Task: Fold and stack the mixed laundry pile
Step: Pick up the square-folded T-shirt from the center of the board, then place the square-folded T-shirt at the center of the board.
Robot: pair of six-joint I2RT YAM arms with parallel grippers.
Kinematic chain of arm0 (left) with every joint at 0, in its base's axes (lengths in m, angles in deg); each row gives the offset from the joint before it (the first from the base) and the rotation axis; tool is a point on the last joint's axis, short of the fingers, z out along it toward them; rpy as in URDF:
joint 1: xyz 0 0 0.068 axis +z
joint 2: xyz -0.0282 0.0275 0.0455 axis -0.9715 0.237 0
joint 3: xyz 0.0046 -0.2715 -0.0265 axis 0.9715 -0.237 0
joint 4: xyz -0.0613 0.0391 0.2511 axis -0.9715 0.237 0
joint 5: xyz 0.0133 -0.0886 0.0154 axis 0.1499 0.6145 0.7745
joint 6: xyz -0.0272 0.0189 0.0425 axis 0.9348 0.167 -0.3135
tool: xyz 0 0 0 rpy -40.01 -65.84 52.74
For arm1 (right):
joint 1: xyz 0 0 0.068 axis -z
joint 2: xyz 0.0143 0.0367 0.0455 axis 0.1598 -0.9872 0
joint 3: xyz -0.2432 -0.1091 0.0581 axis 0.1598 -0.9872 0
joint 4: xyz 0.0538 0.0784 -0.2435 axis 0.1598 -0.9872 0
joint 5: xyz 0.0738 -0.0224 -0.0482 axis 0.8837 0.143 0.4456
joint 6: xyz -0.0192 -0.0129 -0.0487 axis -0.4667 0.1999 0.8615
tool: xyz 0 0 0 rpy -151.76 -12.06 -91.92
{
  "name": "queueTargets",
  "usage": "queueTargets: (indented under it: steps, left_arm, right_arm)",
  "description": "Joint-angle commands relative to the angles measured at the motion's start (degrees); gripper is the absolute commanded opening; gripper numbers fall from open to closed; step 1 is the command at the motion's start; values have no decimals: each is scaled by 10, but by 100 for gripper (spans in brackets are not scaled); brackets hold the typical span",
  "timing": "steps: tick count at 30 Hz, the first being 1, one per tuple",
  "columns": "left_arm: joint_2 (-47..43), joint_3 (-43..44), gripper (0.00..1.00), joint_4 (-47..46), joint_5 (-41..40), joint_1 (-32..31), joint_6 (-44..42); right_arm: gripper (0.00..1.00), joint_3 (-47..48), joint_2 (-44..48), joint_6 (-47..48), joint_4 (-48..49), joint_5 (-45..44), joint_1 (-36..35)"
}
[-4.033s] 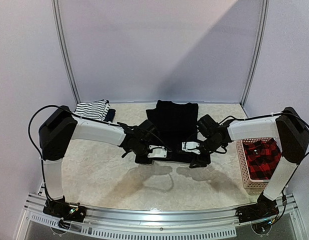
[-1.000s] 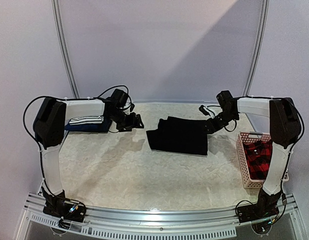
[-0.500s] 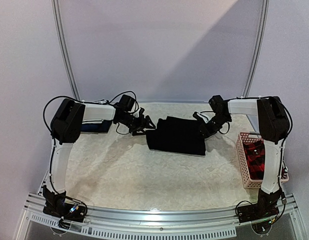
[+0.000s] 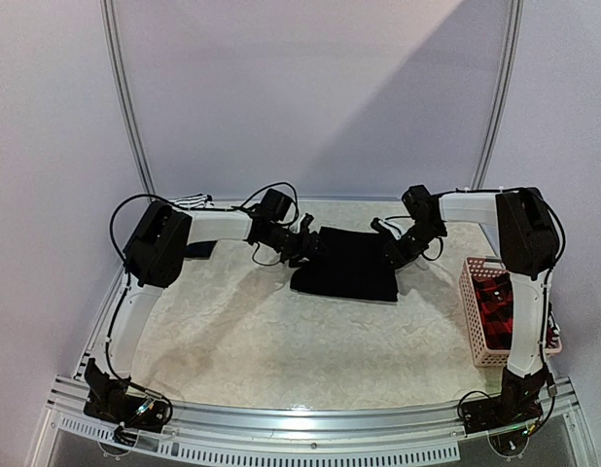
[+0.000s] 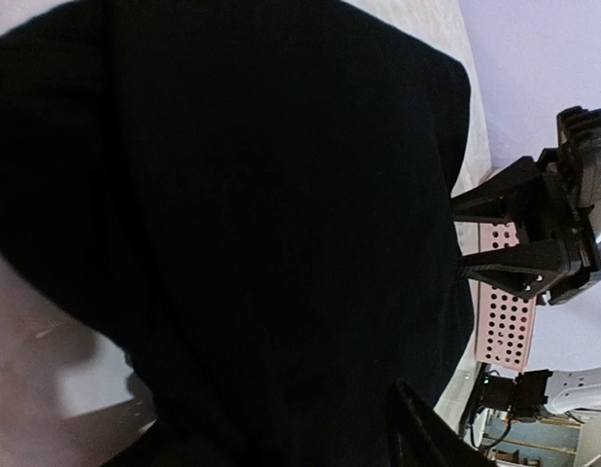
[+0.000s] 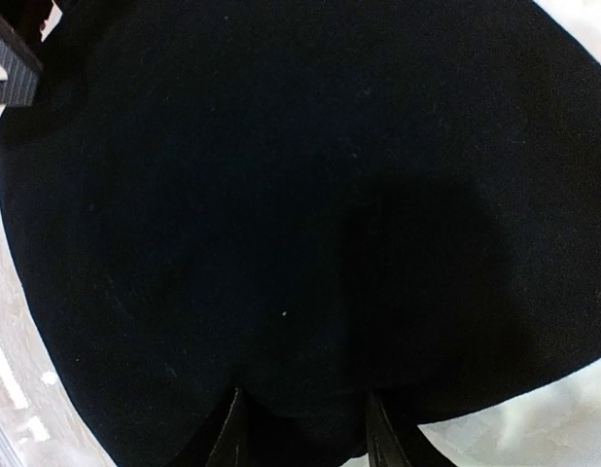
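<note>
A folded black shirt (image 4: 344, 265) lies at the middle back of the table and fills both wrist views (image 5: 262, 224) (image 6: 300, 195). My left gripper (image 4: 305, 243) is at its left edge. Only one finger (image 5: 417, 433) shows against the dark cloth, so I cannot make out how far apart the jaws stand. My right gripper (image 4: 388, 250) is at the shirt's right edge, its two fingers part open and resting on the cloth (image 6: 302, 438). The red-black plaid shirt (image 4: 497, 304) sits in the basket. A dark navy piece (image 4: 198, 251) peeks out behind my left arm.
The pink slotted basket (image 4: 473, 326) stands at the right edge, near my right arm's base, and shows in the left wrist view (image 5: 505, 316). Metal frame posts (image 4: 125, 107) and a back wall close off the far side. My left upper arm lies across the back left corner.
My left arm has shifted slightly right and turned at the black shirt's left edge. The right gripper stayed on the right edge, and the shirt bunched slightly narrower.
</note>
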Motion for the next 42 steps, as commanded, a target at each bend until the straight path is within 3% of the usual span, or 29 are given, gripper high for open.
queueTargets:
  steps: [1, 4, 8, 14, 20, 24, 32, 42]
  left_arm:
    - [37, 18, 59, 5, 28, -13, 22]
    - [53, 41, 50, 4, 36, -21, 31]
    - [59, 54, 22, 9, 23, -19, 37]
    - [11, 66, 0, 129, -55, 4, -60]
    - [-32, 146, 0, 357, -199, 26, -206]
    - [-55, 177, 0, 462, -292, 43, -254]
    - [-84, 220, 0, 545, -441, 75, -315]
    - [-55, 366, 0, 607, -562, 114, -376]
  right_arm:
    - [41, 1, -24, 5, -17, 7, -11]
    - [41, 1, -24, 6, -17, 9, -11]
    - [41, 0, -19, 8, -22, 9, -11]
    - [41, -12, 58, 36, -60, 34, -10]
    - [44, -53, 189, 59, -93, 66, 3]
    - [44, -95, 247, 74, -92, 77, 5]
    - [45, -136, 279, 79, -71, 98, 5]
    - [45, -158, 265, 91, -64, 107, 5]
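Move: The square-folded black T-shirt lies under both hands: its middle is about 9 cm to the left hand's right, 2 cm back and 1 cm below; for the right hand it is some 9 cm left, level fore and aft and 1 cm below. The folded stack sits about 33 cm to the left hand's left and 8 cm ahead. The basket is roughly 27 cm right of the right hand and 11 cm back. Left hand pinches the T-shirt and carries it 23 cm left and up towards the stack; right lifts clear. ##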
